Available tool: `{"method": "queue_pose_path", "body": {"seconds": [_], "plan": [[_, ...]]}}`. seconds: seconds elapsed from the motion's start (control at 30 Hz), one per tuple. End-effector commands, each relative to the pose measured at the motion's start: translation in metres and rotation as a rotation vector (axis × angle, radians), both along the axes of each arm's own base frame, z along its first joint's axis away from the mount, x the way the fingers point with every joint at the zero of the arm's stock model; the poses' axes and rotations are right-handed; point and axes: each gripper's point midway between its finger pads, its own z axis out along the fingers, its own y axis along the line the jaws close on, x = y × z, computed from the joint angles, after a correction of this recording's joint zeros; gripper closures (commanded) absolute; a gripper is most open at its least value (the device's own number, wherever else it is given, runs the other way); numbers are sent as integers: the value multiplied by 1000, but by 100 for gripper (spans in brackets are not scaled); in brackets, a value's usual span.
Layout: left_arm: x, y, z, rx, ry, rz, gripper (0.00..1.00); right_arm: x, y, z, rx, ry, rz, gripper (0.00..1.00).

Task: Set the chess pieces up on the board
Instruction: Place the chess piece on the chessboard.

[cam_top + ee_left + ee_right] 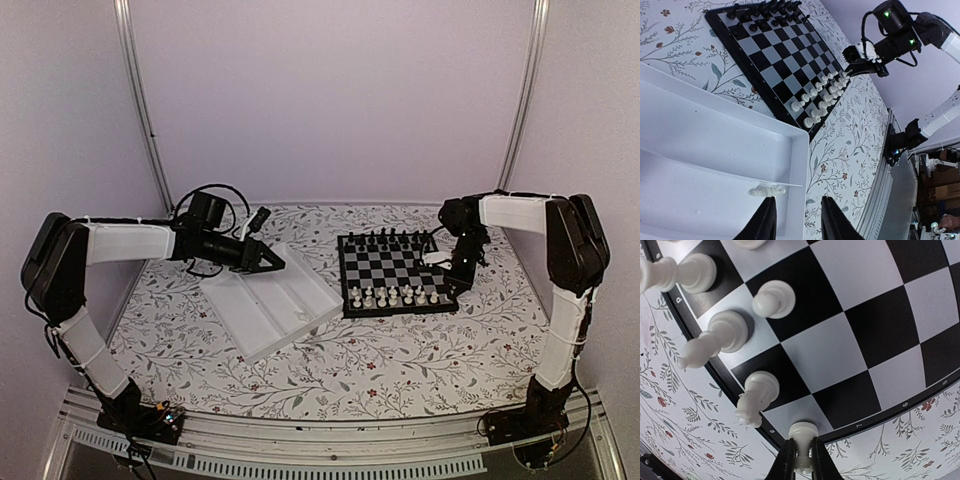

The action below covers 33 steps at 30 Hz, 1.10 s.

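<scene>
The board [390,266] lies right of centre, with white chess pieces [400,296] in its near rows and black ones [388,240] at the far edge. My right gripper [803,442] is shut on a white rook [803,432], which stands on the board's [830,355] corner square next to a white knight [756,397]. My left gripper [797,201] hovers open over the corner of the white tray [800,150]. Two white pieces lie on their sides in the tray, just ahead of the left fingertip. Nothing is between those fingers.
The white compartmented tray [265,305] sits left of the board on the floral tablecloth. A white bishop [715,340] and a pawn [772,299] stand close to the right gripper [458,283]. Walls enclose the table on three sides.
</scene>
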Motion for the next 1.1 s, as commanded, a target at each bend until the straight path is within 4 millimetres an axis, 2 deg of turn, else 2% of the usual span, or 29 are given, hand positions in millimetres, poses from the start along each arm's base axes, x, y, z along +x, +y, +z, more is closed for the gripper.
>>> {"method": "queue_pose_path", "body": {"seconds": [0.0, 0.23, 0.5, 0.73, 0.9, 1.0, 1.07], "plan": [[0, -5, 11, -10, -29, -21, 68, 3, 6, -1, 28, 13, -14, 87], [0, -5, 10, -8, -26, -20, 68, 2, 9, 0, 43, 20, -14, 85], [0, -5, 8, -3, -23, -22, 68, 2, 11, 5, 56, 14, -14, 74], [3, -2, 0, 35, -28, -3, 68, 6, 9, 41, 69, -54, -18, 64], [8, 7, -32, 250, -58, 58, 68, 11, -3, 76, 120, -154, -63, 60], [3, 6, -51, 429, -103, 42, 68, 22, -4, 98, 216, -246, -111, 59], [-3, 4, -62, 526, -124, 17, 69, 31, -1, 106, 282, -315, -142, 59]]}}
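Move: The right gripper still holds the white corner piece over the board's near right corner square, its middle about 2 cm below the hand point. One knight-sized piece stands some 3 cm to its left and a second about 6 cm left, both level with it; the nearest white pawn is 6 cm left and 3 cm ahead. From the left hand, the last white piece, lying in the tray, is about 12 cm below, 3 cm back and 2 cm right. Keep the right gripper at the corner square and ease its fingers open to let go of the white piece, then draw up off it about 8 cm, drifting slightly forward as the fingertips tilt some 15 degrees forward and left. As it climbs, start sinking the half-open left gripper about 3 cm towards the piece in the tray, tipping its fingers further down. ##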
